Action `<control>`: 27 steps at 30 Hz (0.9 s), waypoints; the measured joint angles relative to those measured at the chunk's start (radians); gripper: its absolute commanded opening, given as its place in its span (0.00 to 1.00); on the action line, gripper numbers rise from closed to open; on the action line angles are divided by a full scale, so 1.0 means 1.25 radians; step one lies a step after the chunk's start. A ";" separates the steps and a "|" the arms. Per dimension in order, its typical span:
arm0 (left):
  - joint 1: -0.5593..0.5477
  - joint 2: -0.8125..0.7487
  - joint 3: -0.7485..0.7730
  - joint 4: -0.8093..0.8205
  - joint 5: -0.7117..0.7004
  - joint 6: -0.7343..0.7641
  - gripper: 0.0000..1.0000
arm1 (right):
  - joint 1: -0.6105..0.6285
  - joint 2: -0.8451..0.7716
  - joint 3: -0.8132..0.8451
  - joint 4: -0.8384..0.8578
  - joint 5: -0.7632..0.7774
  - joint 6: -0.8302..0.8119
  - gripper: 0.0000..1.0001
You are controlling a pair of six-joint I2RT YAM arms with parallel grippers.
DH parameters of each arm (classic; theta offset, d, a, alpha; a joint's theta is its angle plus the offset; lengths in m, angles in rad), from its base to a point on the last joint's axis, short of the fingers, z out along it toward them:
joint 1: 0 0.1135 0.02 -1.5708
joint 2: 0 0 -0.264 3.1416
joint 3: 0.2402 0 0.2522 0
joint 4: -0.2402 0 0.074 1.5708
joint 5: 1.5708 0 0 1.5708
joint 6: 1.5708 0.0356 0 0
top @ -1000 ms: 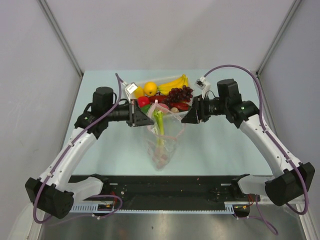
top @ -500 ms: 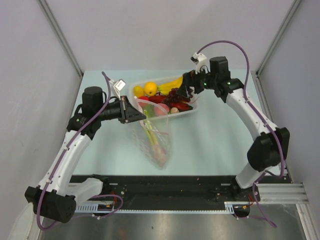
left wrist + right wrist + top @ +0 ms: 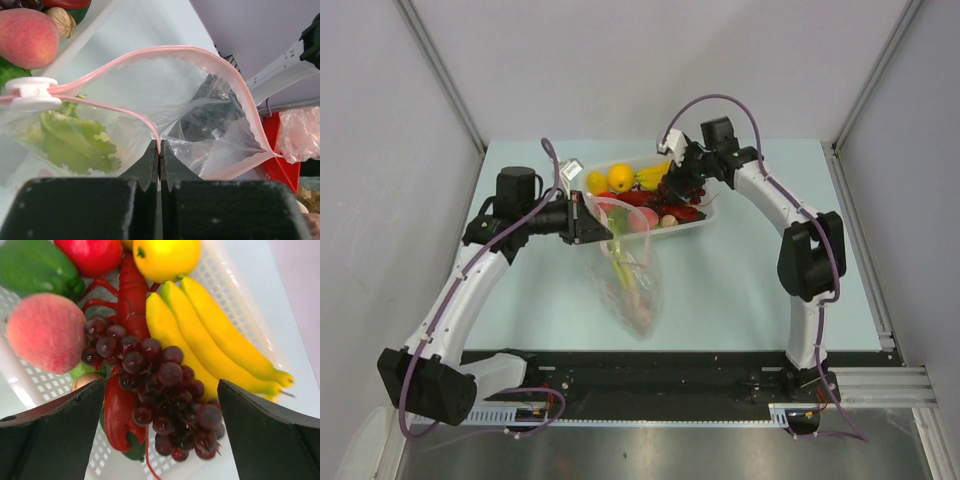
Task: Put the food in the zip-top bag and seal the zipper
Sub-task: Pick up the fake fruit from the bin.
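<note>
The clear zip-top bag hangs from my left gripper, its mouth held high above the table in front of the white basket. My left gripper is shut on the pink zipper at the near rim, and the mouth gapes open. A green-white leafy stalk lies inside the bag. The white slider sits at the strip's left end. My right gripper hangs open just over the purple grapes in the basket, one finger on each side, not touching them. Yellow bananas lie beside the grapes.
The basket also holds a peach, a red lobster, a lemon, a red fruit and a green pepper, packed close. The basket's perforated wall rises right of the bananas. A black rail runs along the near table edge.
My right gripper has let go of the bag's right rim, opened wide and swung back over the basket to the grapes. The left gripper keeps its hold on the zipper.
</note>
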 measured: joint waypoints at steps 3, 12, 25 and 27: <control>0.000 0.018 0.010 -0.018 -0.002 0.031 0.00 | 0.015 0.035 0.003 -0.013 0.012 -0.065 0.98; 0.001 0.030 0.016 -0.054 -0.012 0.077 0.00 | 0.029 0.120 0.042 -0.045 0.038 -0.173 0.34; 0.004 0.029 0.016 -0.044 -0.031 0.080 0.00 | 0.013 0.095 0.089 -0.049 0.050 -0.032 0.00; 0.004 0.029 0.016 -0.038 -0.038 0.083 0.00 | 0.006 0.065 0.089 -0.046 0.047 0.026 0.00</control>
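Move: The grapes lie about 6 cm below the right hand, 1 cm ahead and 1 cm to its left. At that hand's level below, the bananas lie some 6 cm ahead and 5 cm left, the red pepper about 5 cm back and in line, the peach roughly 9 cm back and 10 cm left. From the left hand, which still holds the bag's rim, the grapes are about 24 cm ahead, 16 cm right and 15 cm lower. The open right hand sinks about 7 cm to the grapes, pinches them, then lifts them roughly 6 cm. ##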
